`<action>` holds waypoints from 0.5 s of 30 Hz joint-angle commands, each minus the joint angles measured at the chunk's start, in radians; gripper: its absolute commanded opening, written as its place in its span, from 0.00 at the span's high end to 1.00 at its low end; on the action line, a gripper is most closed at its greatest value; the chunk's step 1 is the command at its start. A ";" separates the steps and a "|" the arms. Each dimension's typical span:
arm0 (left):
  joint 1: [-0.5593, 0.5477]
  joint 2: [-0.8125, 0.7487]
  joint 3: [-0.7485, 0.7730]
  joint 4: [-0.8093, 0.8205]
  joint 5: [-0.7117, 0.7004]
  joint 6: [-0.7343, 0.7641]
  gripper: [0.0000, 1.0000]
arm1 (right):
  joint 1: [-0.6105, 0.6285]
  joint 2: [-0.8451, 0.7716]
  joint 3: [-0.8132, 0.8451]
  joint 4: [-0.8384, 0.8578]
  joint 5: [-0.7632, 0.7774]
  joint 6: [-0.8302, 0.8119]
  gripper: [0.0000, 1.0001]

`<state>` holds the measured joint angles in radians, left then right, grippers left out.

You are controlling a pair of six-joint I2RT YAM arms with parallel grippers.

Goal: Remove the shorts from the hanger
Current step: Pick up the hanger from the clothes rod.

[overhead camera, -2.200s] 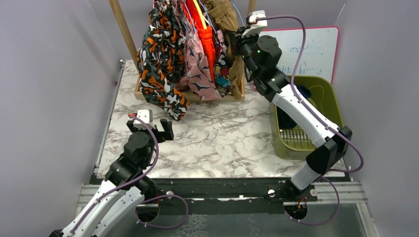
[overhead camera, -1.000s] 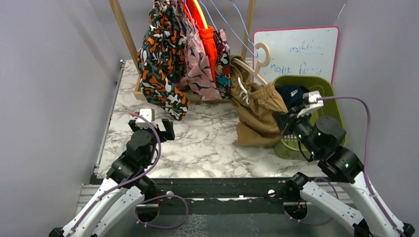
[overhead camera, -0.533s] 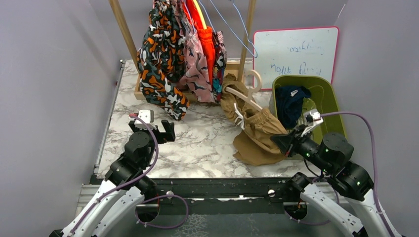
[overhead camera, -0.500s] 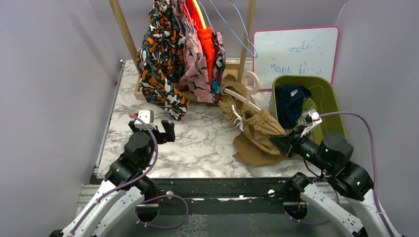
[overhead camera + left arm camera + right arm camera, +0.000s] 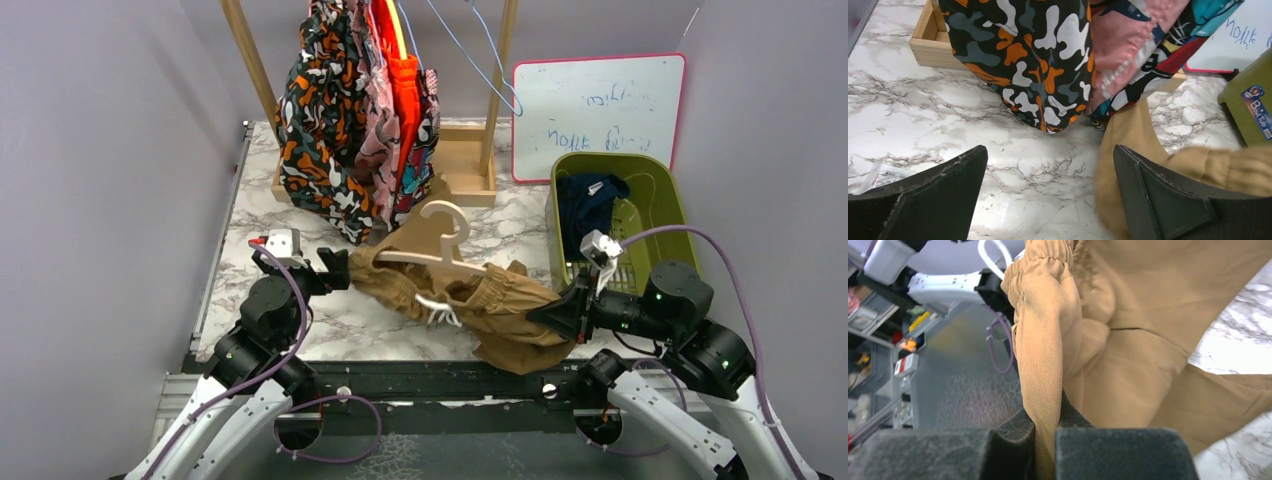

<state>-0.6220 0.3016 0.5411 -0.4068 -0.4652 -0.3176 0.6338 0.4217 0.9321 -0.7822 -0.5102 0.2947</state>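
Tan shorts (image 5: 495, 305) on a beige hanger (image 5: 440, 262) are held up above the near middle of the marble table (image 5: 250, 200). My right gripper (image 5: 548, 315) is shut on their gathered waistband; in the right wrist view the fold of tan shorts (image 5: 1128, 340) is pinched in the right gripper (image 5: 1045, 432). My left gripper (image 5: 325, 270) is open at the shorts' left end. In the left wrist view the tan shorts (image 5: 1128, 145) lie just inside the right finger of the left gripper (image 5: 1048, 190), nothing gripped. Blotch-print shorts (image 5: 320, 130), pink ones (image 5: 375, 120) and orange ones (image 5: 405, 90) hang on the rack.
A green basket (image 5: 670, 190) at the right holds navy shorts (image 5: 585, 205). A whiteboard (image 5: 600, 100) leans behind it. The wooden rack base (image 5: 465, 165) and posts stand at the back, with wire hangers (image 5: 480, 60) above. Grey walls close both sides.
My right gripper has dragged the tan shorts and hanger left and nearer, from beside the basket to the front middle. Their left end now reaches my left gripper, which stays open.
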 commanded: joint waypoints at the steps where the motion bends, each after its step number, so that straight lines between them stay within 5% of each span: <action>1: 0.004 -0.013 0.004 -0.013 0.000 -0.011 0.01 | 0.005 0.042 -0.002 0.039 -0.195 -0.051 0.99; 8: 0.004 -0.039 0.014 -0.031 -0.045 -0.020 0.01 | 0.006 0.118 -0.084 0.243 0.005 -0.046 0.99; 15: 0.004 -0.086 0.034 -0.031 -0.066 -0.041 0.01 | 0.005 0.358 -0.078 0.498 -0.106 -0.055 0.99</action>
<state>-0.6216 0.2417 0.5423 -0.4412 -0.4931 -0.3378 0.6350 0.6788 0.8402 -0.5415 -0.5526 0.2550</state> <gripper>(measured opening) 0.987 0.058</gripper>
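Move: The brown shorts are pinched by the waistband in my right hand, their hanger still inside, about 15 cm to its left and 7 cm ahead at much its height. The clear tabletop I bring them over is some 15 cm left, 10 cm ahead and 22 cm down; the green bin sits 19 cm ahead, 18 cm right and 18 cm lower. From my left hand that clear tabletop is about 17 cm right, 6 cm back and 18 cm down. I keep my pinch on the waistband and swing the shorts with the hanger in them over the middle of the table. My right hand eases back barely a centimetre, then goes forward about 5 cm overall and left nearly as far, sinking some 3 to 4 cm and bringing the waistband's free end closer in front of my open left gripper. My wrist stays almost unturned. ##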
